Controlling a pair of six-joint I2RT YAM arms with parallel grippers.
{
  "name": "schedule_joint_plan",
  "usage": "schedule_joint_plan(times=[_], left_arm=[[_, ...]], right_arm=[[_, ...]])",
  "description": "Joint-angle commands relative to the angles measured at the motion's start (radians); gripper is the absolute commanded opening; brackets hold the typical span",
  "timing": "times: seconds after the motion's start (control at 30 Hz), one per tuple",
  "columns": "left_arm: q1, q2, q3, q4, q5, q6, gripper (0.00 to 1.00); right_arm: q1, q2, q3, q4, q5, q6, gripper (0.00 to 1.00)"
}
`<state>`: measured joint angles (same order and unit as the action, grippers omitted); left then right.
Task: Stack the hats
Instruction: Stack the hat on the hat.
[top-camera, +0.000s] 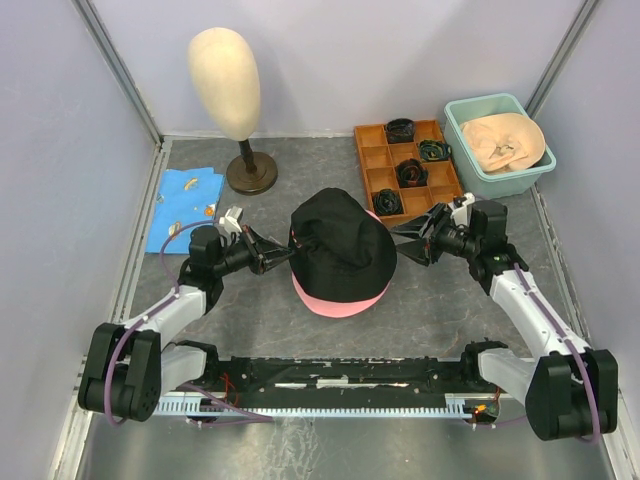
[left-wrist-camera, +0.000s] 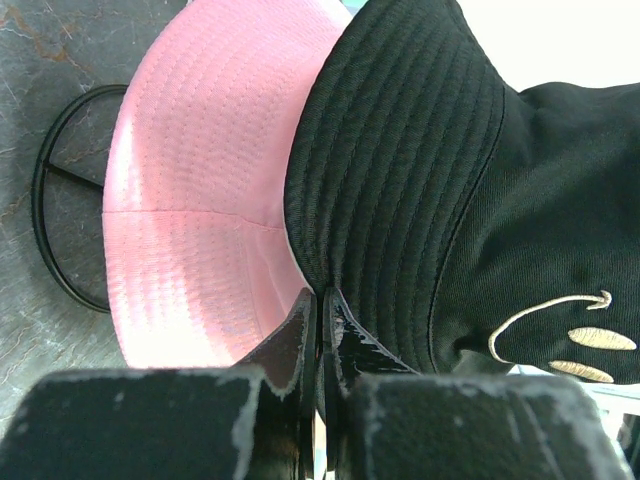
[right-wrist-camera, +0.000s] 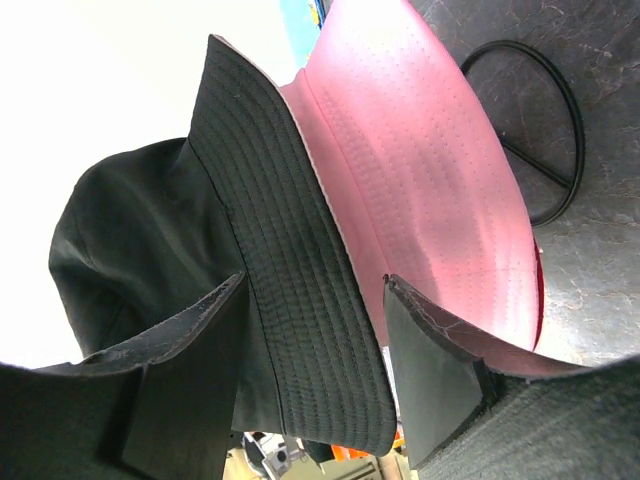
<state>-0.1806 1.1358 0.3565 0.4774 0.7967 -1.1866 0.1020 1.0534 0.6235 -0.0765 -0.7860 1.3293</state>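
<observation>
A black hat with a pale stitched logo sits on top of a pink bucket hat in the middle of the table. Only the pink brim shows beneath it. My left gripper is at the hats' left side; in the left wrist view it is shut on the edge of the black brim. My right gripper is at the hats' right side and open. In its wrist view the black brim passes between the spread fingers, with the pink hat beside the right finger.
A cream mannequin head on a brown stand is at the back left, with a blue cloth beside it. An orange compartment tray and a teal tub holding a beige fabric piece stand at the back right. A black wire ring lies under the hats.
</observation>
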Motion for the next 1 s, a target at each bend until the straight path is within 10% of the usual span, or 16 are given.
schedule_joint_plan(times=[0.0, 0.47, 0.83, 0.97], left_arm=[[0.001, 0.011, 0.046, 0.030, 0.024, 0.056, 0.03], [0.002, 0.022, 0.049, 0.032, 0.020, 0.059, 0.03], [0.001, 0.011, 0.022, 0.040, 0.018, 0.061, 0.03], [0.001, 0.003, -0.008, 0.056, 0.042, 0.086, 0.03]], right_arm=[[-0.005, 0.011, -0.002, 0.021, -0.013, -0.050, 0.64], [0.028, 0.046, -0.014, 0.130, -0.019, 0.018, 0.53], [0.069, 0.039, -0.074, 0.153, 0.009, 0.024, 0.03], [0.070, 0.032, -0.090, 0.116, 0.026, -0.018, 0.00]])
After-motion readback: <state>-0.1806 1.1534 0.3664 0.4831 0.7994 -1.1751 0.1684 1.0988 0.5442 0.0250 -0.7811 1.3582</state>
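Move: The black hat's middle is some 11 cm to the right hand's left and 1 cm back, about level in height, with its right brim between the open fingers. The pink hat beneath is centred about 11 cm left, 4 cm back and 6 cm lower; the wooden tray is some 16 cm ahead and 7 cm right. From the left hand, pinching the opposite brim, the black hat's middle is 11 cm right and 1 cm ahead, the pink hat's 11 cm right, 2 cm back. Right hand shuts on the black hat's right brim, easing 2 cm left and 3 cm down; left keeps its pinch. ##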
